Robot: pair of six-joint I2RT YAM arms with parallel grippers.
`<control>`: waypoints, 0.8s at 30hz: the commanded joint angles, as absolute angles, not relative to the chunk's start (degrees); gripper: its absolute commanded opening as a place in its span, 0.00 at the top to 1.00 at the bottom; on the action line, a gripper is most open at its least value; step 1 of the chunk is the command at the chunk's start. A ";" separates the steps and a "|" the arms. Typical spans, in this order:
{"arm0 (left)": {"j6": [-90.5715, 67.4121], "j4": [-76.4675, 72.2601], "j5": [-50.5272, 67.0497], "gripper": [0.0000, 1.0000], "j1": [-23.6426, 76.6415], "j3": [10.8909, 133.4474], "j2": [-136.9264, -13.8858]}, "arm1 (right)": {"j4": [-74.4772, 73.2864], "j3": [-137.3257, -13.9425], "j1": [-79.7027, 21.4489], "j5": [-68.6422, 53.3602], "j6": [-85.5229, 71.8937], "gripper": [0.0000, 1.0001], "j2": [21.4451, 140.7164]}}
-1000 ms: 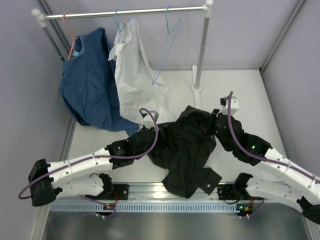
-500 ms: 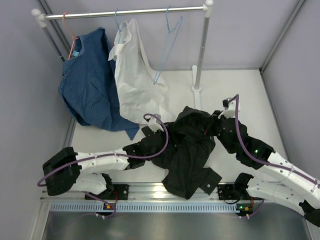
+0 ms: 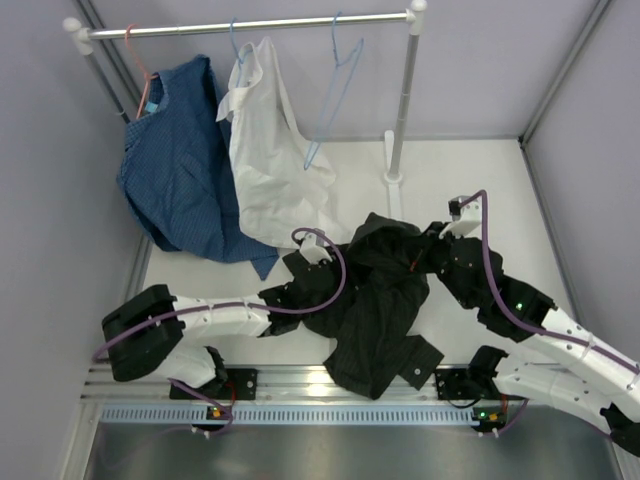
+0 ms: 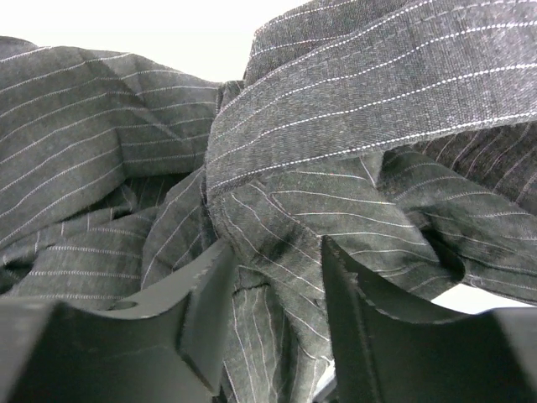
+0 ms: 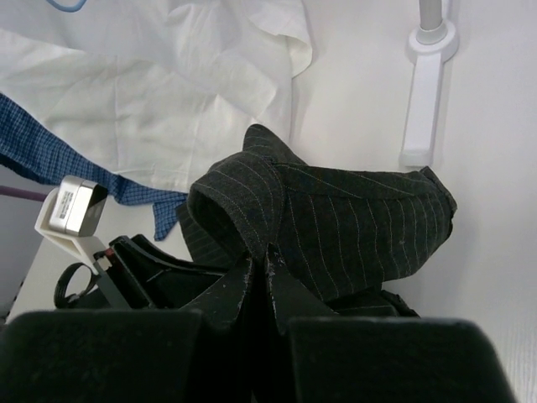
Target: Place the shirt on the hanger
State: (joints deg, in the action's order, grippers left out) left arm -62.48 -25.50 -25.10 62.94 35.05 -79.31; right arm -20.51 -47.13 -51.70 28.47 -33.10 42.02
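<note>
The black pinstriped shirt [image 3: 375,310] lies crumpled on the white table between my two arms. My left gripper [image 3: 335,287] is pushed into its left side. In the left wrist view a thick fold of shirt [image 4: 352,92] fills the gap between the left gripper's [image 4: 277,248] half-closed fingers. My right gripper [image 3: 418,262] is at the shirt's upper right, shut on a raised fold [image 5: 352,218] that stands up from its fingertips [image 5: 267,256]. The light-blue wire hanger [image 3: 335,90] hangs bare on the rod, well behind the shirt.
A clothes rack spans the back: rod [image 3: 250,25], right post [image 3: 405,100] and its foot [image 5: 424,92] just beyond the shirt. A blue shirt [image 3: 175,170] on a pink hanger and a white shirt [image 3: 270,150] hang at left, their hems reaching the table.
My left arm has reached further right into the shirt and its jaws have closed in around a fold. The right gripper has stayed shut on the shirt, barely shifting.
</note>
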 commanded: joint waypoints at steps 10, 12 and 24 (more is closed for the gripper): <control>-58.63 -37.25 -29.36 0.60 62.67 35.51 -82.71 | -14.85 -47.81 -52.03 24.35 -34.36 1.00 37.97; -57.48 -39.72 -29.18 0.74 62.58 34.63 -82.36 | -14.85 -47.81 -52.03 24.08 -34.37 1.00 37.53; -41.41 -21.48 -35.06 1.00 62.58 39.27 -64.88 | -15.29 -47.46 -52.03 21.10 -33.84 1.00 38.14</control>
State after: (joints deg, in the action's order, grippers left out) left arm -48.01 -27.62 -30.81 62.76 35.09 -70.96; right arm -19.25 -46.85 -51.70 23.59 -33.61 38.04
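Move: The black shirt's seamed neck edge lies between and just beyond the left hand's open fingers, about 2 cm ahead, 1 cm right and 1 cm below. The rack foot stands roughly 17 cm ahead and 10 cm right of that hand, the white shirt's hem some 4 cm ahead and 8 cm left. From the right hand, which holds the black shirt, that edge is about level ahead, 13 cm left and 10 cm lower. Left hand eases forward, pinches the black shirt's seamed edge and lifts about 6 cm leftward; right keeps hold. ##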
